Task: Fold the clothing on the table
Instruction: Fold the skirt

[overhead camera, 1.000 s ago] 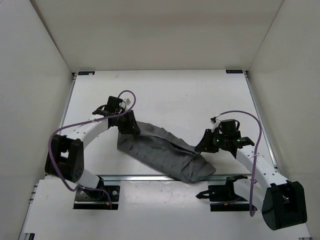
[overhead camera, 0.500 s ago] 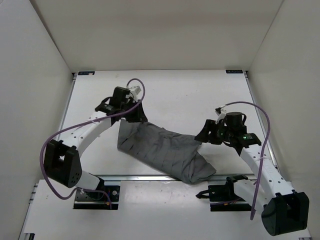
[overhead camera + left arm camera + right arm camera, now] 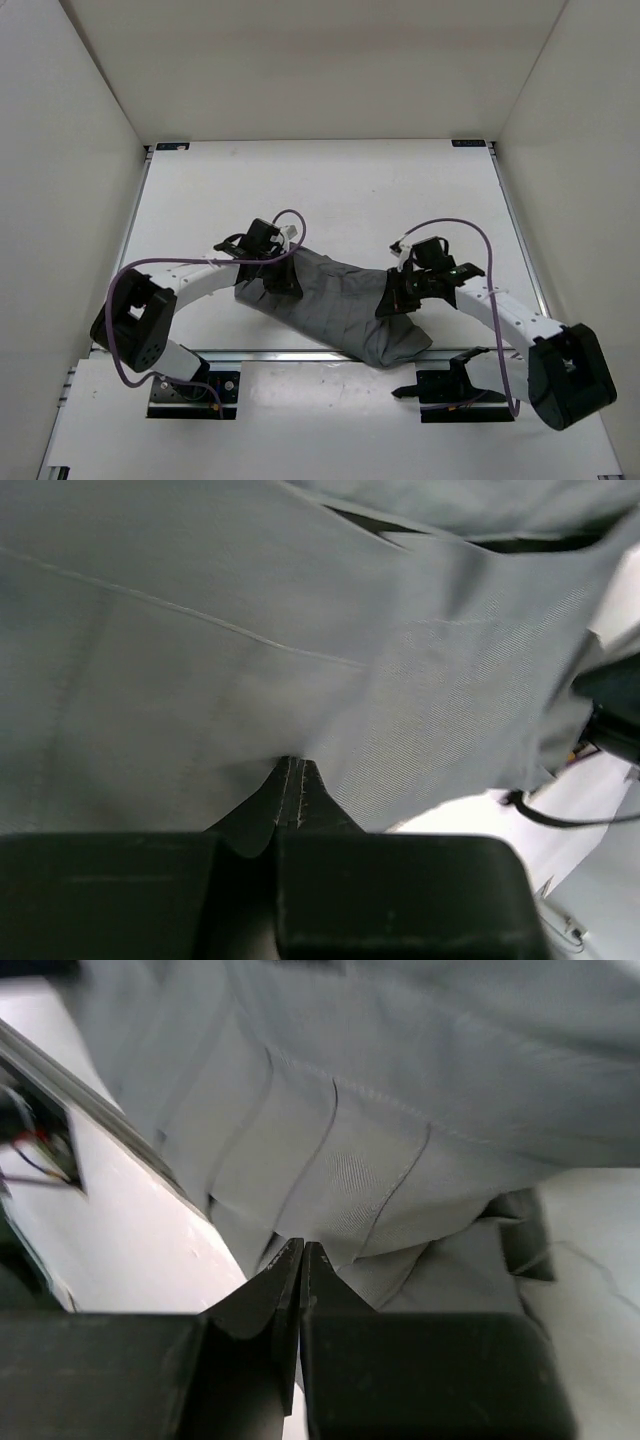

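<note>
The clothing [image 3: 340,300] is a grey creased garment lying diagonally near the front edge of the white table [image 3: 340,190], its near right end bunched at the rail. My left gripper [image 3: 288,280] rests on its left part. In the left wrist view that gripper [image 3: 293,762] is shut, its tips pinching a pucker of the clothing [image 3: 250,600]. My right gripper [image 3: 390,300] sits on the garment's right part. In the right wrist view it [image 3: 301,1245] is shut at a fold of the clothing [image 3: 400,1110].
White walls enclose the table on three sides. The front metal rail [image 3: 300,352] runs just under the garment's near end and shows in the right wrist view as a rail [image 3: 100,1110]. Purple cables [image 3: 290,215] loop above both wrists.
Both arms came inward and down onto the clothing: the left from its far left corner, the right from beside its right end. Both jaws have closed on the fabric.
</note>
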You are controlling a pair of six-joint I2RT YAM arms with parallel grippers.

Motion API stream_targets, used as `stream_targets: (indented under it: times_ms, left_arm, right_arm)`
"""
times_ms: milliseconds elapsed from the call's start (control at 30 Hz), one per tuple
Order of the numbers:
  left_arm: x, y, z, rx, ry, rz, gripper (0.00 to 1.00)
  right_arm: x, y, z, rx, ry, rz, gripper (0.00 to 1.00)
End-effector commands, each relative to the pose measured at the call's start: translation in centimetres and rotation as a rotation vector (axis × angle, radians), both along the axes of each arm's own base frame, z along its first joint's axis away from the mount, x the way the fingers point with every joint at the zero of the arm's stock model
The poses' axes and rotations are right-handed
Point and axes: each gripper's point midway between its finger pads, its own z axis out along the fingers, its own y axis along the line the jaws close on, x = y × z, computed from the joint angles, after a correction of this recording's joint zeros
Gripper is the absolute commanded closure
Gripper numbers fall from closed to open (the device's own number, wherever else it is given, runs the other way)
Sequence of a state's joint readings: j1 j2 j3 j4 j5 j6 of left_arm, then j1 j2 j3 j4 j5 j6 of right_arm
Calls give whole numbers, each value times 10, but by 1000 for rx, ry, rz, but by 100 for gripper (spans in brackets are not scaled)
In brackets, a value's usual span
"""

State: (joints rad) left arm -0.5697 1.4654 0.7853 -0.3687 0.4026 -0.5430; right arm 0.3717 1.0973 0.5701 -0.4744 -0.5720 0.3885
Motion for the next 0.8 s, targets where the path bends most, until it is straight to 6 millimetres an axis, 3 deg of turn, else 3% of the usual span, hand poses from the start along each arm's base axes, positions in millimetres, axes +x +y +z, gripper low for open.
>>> stream_targets:
  times_ms: [0,100,200,400,433,667,767]
  left_arm:
    - [13,7,-10,25,-17,45,100]
    - [25,15,-20,91,-15,81,100]
    - [36,18,-24,136,-3,89,100]
    - [56,27,-31,186,-5,145,100]
    - [55,29,-33,192,1,151,100]
    - [56,31,-43,134,45,171,100]
    - [69,24,-36,105,23,149,100]
  right_arm:
    - [-18,8,-21,-60,57,88,100]
    - [-26,10,-38,-92,113,113,100]
    - [-17,1,-49,-175,120,66,99]
    - [27,-15,-56,-290,154,-66,99]
    - [23,-18,-65,-313,190,-64,100]
    - [98,-18,-68,-368,124,-141,100]
    - [135,-24,-64,-347,104,-178,100]
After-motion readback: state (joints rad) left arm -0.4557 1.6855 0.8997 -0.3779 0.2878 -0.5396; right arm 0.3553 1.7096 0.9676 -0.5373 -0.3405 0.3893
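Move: The skirt lies askew, its middle about 10 cm right of the left hand and 3 cm back, 4 cm below; its left end is some 10 cm left of that hand, about 1 cm ahead. From the right hand the skirt's middle is roughly 12 cm left, 2 cm ahead and 6 cm below. Its near right flap lies 7 cm back and 5 cm right of the right hand, and the near rail runs 10 cm straight back. The skirt is pressed from above by both shut grippers and dragged forward: the right hand sinks 6 cm, first easing 3 cm back towards the rail, then sweeps about 11 cm forward with its tips in the cloth, tilting some 20 degrees steeper. The left hand sinks 4 cm and pushes 5 cm forward and 3 cm left along its part. ##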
